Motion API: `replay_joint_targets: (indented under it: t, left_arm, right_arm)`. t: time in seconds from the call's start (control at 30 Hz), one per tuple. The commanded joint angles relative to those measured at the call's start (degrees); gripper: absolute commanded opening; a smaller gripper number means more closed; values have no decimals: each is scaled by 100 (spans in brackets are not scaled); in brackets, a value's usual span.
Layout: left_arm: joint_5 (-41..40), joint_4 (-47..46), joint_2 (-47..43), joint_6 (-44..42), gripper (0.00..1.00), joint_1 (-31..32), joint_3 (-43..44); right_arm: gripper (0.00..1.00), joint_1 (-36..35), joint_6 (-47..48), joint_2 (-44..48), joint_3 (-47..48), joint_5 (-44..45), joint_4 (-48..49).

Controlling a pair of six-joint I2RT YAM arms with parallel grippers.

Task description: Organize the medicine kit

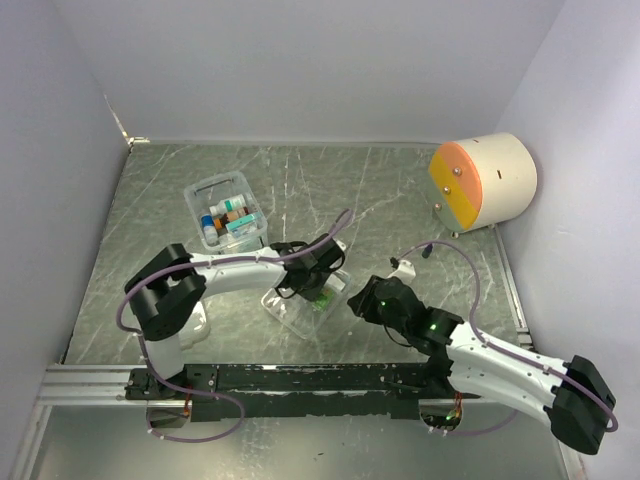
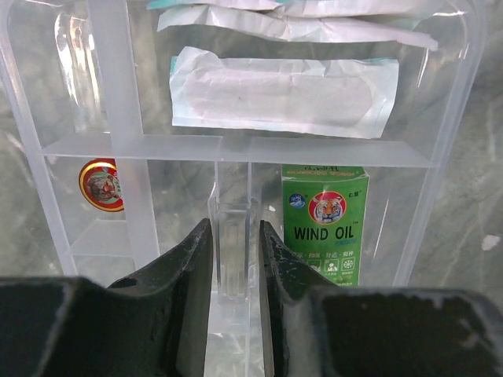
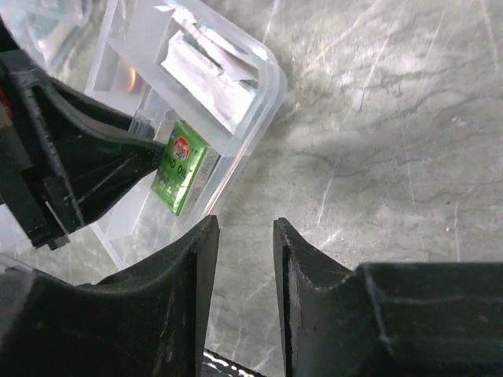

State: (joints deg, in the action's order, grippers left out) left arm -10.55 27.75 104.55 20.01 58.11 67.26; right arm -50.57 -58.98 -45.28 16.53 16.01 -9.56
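The medicine kit's clear box (image 1: 200, 190) stands at the back left with small bottles inside. Its clear divided tray insert (image 1: 292, 318) lies apart on the table in front of the arms. The tray (image 2: 126, 94) holds a green WIND OIL carton (image 2: 324, 224), wrapped plasters (image 2: 279, 94) and a small red tin (image 2: 102, 184). My left gripper (image 2: 236, 224) is shut on the tray's clear centre post, one jaw on each side. My right gripper (image 3: 242, 224) hangs open over bare table beside the tray's corner (image 3: 263, 82), with nothing between its fingers.
A large cream-and-orange cylinder (image 1: 483, 182) lies at the back right by the wall. White walls close in the table on the left, back and right. A black rail (image 1: 300, 380) runs along the near edge between the arm bases.
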Motion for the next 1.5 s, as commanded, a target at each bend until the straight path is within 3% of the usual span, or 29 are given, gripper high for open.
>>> replay_joint_targets:
  t: [0.0, 0.27, 0.4, 0.6, 0.77, 1.17, 1.47]
  left_arm:
    - [-325, 50, -666, 269, 29, -19, 86]
    - [-808, 673, -1269, 275, 29, -16, 691]
    - [-1414, 1125, -1378, 214, 29, -44, 1259]
    - [-1563, 1677, -1358, 242, 29, -512, 1982]
    - [-1320, 1982, -1438, 411, 30, -1188, 2422]
    - [-200, 2248, -1259, 945, 30, -3577, 2812]
    - [31, 2227, -686, 1365, 32, -4313, 2812]
  right_arm:
    - [34, 25, -46, 269, 428, 631, -748]
    - [34, 29, -95, 724, 1024, 1066, -1498]
    - [34, 29, -62, 910, 1204, 1120, -1640]
    - [34, 29, -89, 853, 1241, 1071, -1678]
    - [34, 27, -131, 743, 1195, 943, -1603]
    - [34, 28, -113, 640, 1106, 888, -1497]
    - [34, 22, -191, 655, 961, 863, -1432]
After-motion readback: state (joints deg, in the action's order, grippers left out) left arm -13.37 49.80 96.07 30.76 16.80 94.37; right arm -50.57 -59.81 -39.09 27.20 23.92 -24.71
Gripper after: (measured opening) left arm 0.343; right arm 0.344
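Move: The left hand already grips the clear tray by its middle. The open medicine box it is bound for lies about 19 cm ahead and 19 cm to its left, its middle roughly 2 cm higher. In the tray, the green wind oil box sits some 2 cm back and 3 cm right of the fingers, the white packets about 2 cm ahead and 5 cm right. From the right hand, the medicine box is some 21 cm ahead and 28 cm left. Still gripping the tray, the left hand lifts about 20 cm, swinging forward-left and counter-clockwise over the medicine box; right rises. ##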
